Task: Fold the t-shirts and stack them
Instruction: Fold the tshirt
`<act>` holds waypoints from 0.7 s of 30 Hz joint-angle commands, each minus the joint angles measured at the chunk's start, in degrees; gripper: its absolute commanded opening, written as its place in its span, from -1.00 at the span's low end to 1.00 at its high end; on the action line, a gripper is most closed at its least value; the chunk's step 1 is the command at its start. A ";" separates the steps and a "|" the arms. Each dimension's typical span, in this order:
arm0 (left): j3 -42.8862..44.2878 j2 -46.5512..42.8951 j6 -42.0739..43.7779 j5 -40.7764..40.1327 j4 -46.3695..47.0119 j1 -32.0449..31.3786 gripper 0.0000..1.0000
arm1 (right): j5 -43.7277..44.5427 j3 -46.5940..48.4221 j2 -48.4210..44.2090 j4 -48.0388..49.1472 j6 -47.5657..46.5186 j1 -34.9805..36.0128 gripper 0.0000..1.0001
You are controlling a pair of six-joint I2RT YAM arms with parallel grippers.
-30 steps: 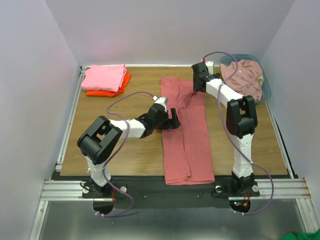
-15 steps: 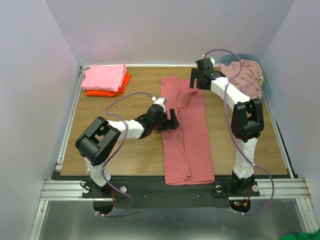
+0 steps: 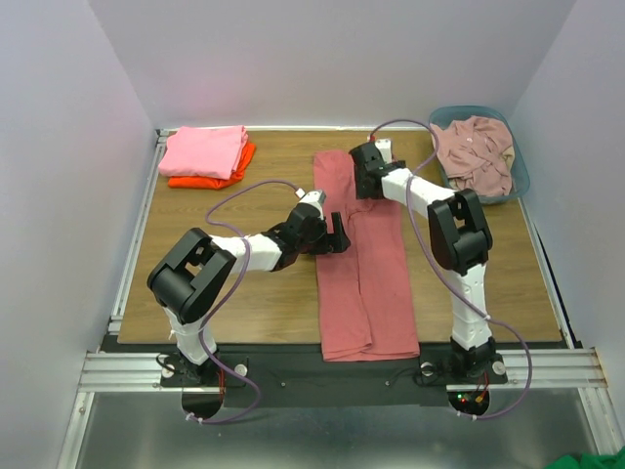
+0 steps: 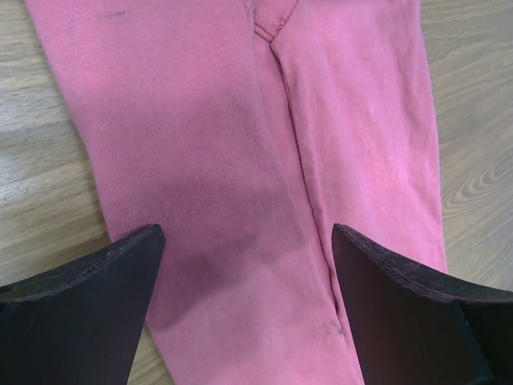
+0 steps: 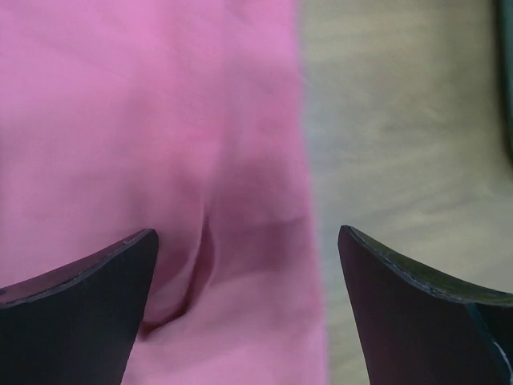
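A coral-red t-shirt [image 3: 363, 264] lies folded lengthwise in a long strip down the middle of the table. It also shows in the left wrist view [image 4: 256, 160] and in the right wrist view [image 5: 160, 144]. My left gripper [image 3: 339, 237] is open just above the strip's left edge, at mid length. My right gripper [image 3: 363, 181] is open over the strip's far end, near its right edge. A bright pink t-shirt [image 3: 203, 151] lies folded on an orange t-shirt [image 3: 210, 179] at the far left. A pale dusty-pink t-shirt [image 3: 476, 151] is crumpled in the basket.
The blue-grey plastic basket [image 3: 520, 176] stands at the far right corner. Bare wooden table [image 3: 244, 293] lies on both sides of the strip. White walls close the table in at the left, the back and the right.
My right gripper has swung left from beside the basket to over the far end of the coral-red shirt. My left gripper has barely moved.
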 commanded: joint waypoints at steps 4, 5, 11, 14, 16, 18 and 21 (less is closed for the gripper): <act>-0.52 -0.86 0.38 -2.12 -2.26 -0.21 0.97 | 12.30 -10.81 -13.00 0.24 5.39 -2.12 1.00; -0.43 -0.86 0.37 -2.12 -2.44 -0.21 0.97 | 13.17 -13.70 -14.49 0.24 6.27 -2.29 1.00; 0.01 -1.92 0.55 -1.77 -2.18 -0.30 0.97 | -3.98 -20.75 -24.69 0.68 9.61 -2.29 1.00; 0.54 -3.14 0.73 -0.89 -2.62 -0.29 0.97 | -17.07 -26.99 -28.04 6.36 10.23 -2.20 1.00; 0.45 -4.46 0.99 -0.19 -2.70 -0.30 0.97 | -25.26 -30.50 -30.05 8.67 10.58 -2.12 1.00; -0.16 -7.88 1.86 1.31 -2.62 -0.29 0.97 | -27.16 -32.27 -31.11 10.87 11.54 -1.33 1.00; -2.79 -15.17 2.22 0.08 -2.62 -0.29 0.97 | -23.47 -35.17 -32.35 12.02 12.07 1.57 1.00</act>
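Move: The folded-over t-shirt lies under both hands as a long strip. Its middle is about 21 cm back and 7 cm left of the right hand, some 2 cm lower. The blue basket stands about 21 cm to the right hand's right and 4 cm farther out; the left gripper is about 17 cm back and 14 cm left of that hand. From the left hand the shirt's middle is some 4 cm back and 8 cm right. Open right fingers brush rightward and back across the t-shirt's far part, then lift some 8 cm from the lowest point, swing left again and come down over a stretch nearer the base, about 11 cm back from the start. The wrist rolls some 20 degrees, left side up. The open left hand stays in place over the strip, then starts to rise by 1.5 cm. ##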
